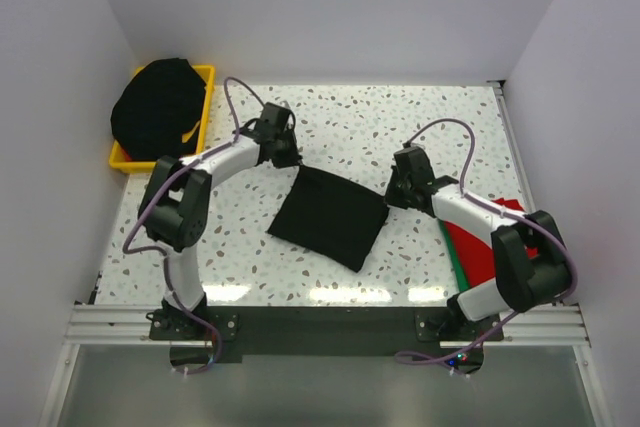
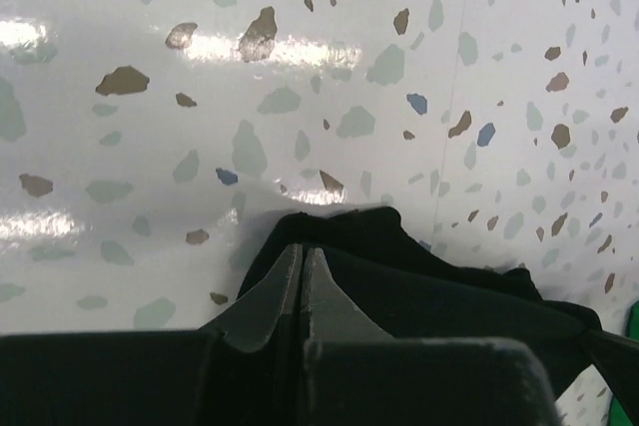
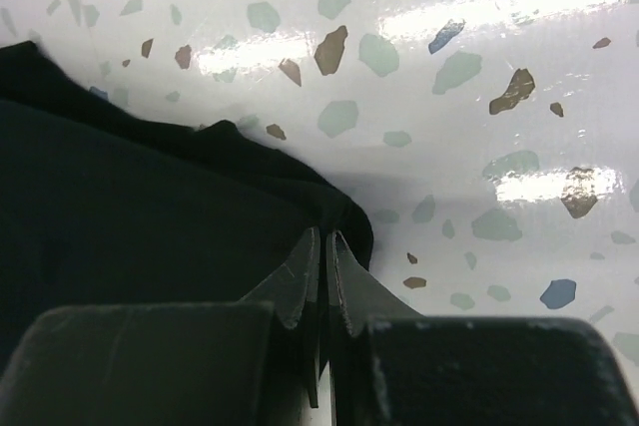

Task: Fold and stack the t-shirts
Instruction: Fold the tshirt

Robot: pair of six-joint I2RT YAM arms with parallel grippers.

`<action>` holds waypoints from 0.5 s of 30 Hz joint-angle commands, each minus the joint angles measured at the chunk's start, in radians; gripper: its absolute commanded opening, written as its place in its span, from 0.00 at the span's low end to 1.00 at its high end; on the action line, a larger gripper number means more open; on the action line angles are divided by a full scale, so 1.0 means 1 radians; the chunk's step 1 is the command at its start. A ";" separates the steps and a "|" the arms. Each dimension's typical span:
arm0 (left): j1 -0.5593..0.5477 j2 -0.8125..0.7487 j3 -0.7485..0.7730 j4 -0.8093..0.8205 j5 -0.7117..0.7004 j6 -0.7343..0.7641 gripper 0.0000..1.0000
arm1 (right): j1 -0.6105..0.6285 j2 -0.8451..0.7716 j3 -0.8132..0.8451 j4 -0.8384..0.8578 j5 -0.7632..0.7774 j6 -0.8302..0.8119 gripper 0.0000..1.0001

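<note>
A black t-shirt [image 1: 330, 217], folded into a tilted rectangle, lies mid-table. My left gripper [image 1: 291, 160] is at its far left corner, and in the left wrist view the jaws [image 2: 303, 251] are shut with the black cloth [image 2: 439, 291] bunched round their tips. My right gripper [image 1: 393, 194] is at the shirt's right corner. There the jaws [image 3: 324, 236] pinch a puckered fold of the black cloth [image 3: 150, 216]. A red t-shirt [image 1: 482, 242] lies at the right edge, partly under the right arm. More black t-shirts [image 1: 158, 107] are heaped in the bin.
A yellow plastic bin [image 1: 205, 107] stands at the far left corner. A green strip [image 1: 455, 259] shows under the red shirt's left edge. White walls enclose the speckled table [image 1: 350, 122] on three sides. A metal rail [image 1: 320, 322] holds the arm bases.
</note>
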 commanded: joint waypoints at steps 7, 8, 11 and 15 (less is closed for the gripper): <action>0.050 0.113 0.149 0.086 0.037 0.049 0.08 | -0.049 0.054 -0.018 0.036 0.038 -0.016 0.02; 0.056 0.111 0.156 0.087 0.046 0.054 0.21 | -0.052 0.054 -0.012 0.030 0.033 -0.023 0.06; 0.065 0.065 0.143 0.079 0.051 0.063 0.44 | -0.052 0.023 0.005 -0.002 0.032 -0.036 0.26; 0.065 -0.066 0.069 0.063 0.046 0.052 0.54 | -0.052 -0.061 0.037 -0.082 0.058 -0.064 0.46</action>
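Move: Both grippers hold the black t-shirt by its far corners, nearly on the table. Its left corner goes down about 2 cm ahead, 1 cm right and 2 cm below the left hand; the shirt's middle lies some 14 cm back and 6 cm right of that hand. For the right hand, the corner's spot is about 1 cm ahead, 1 cm right and 1 cm below; the red shirts lie some 23 cm right and 12 cm back. Push the left gripper forward and down about 2 cm each to lay its shirt corner on the table, then open the fingers to about half and lift away forward and left. Meanwhile ease the right gripper down and to the right, about 2 cm, and open it low at its own corner, staying down beside the cloth. ##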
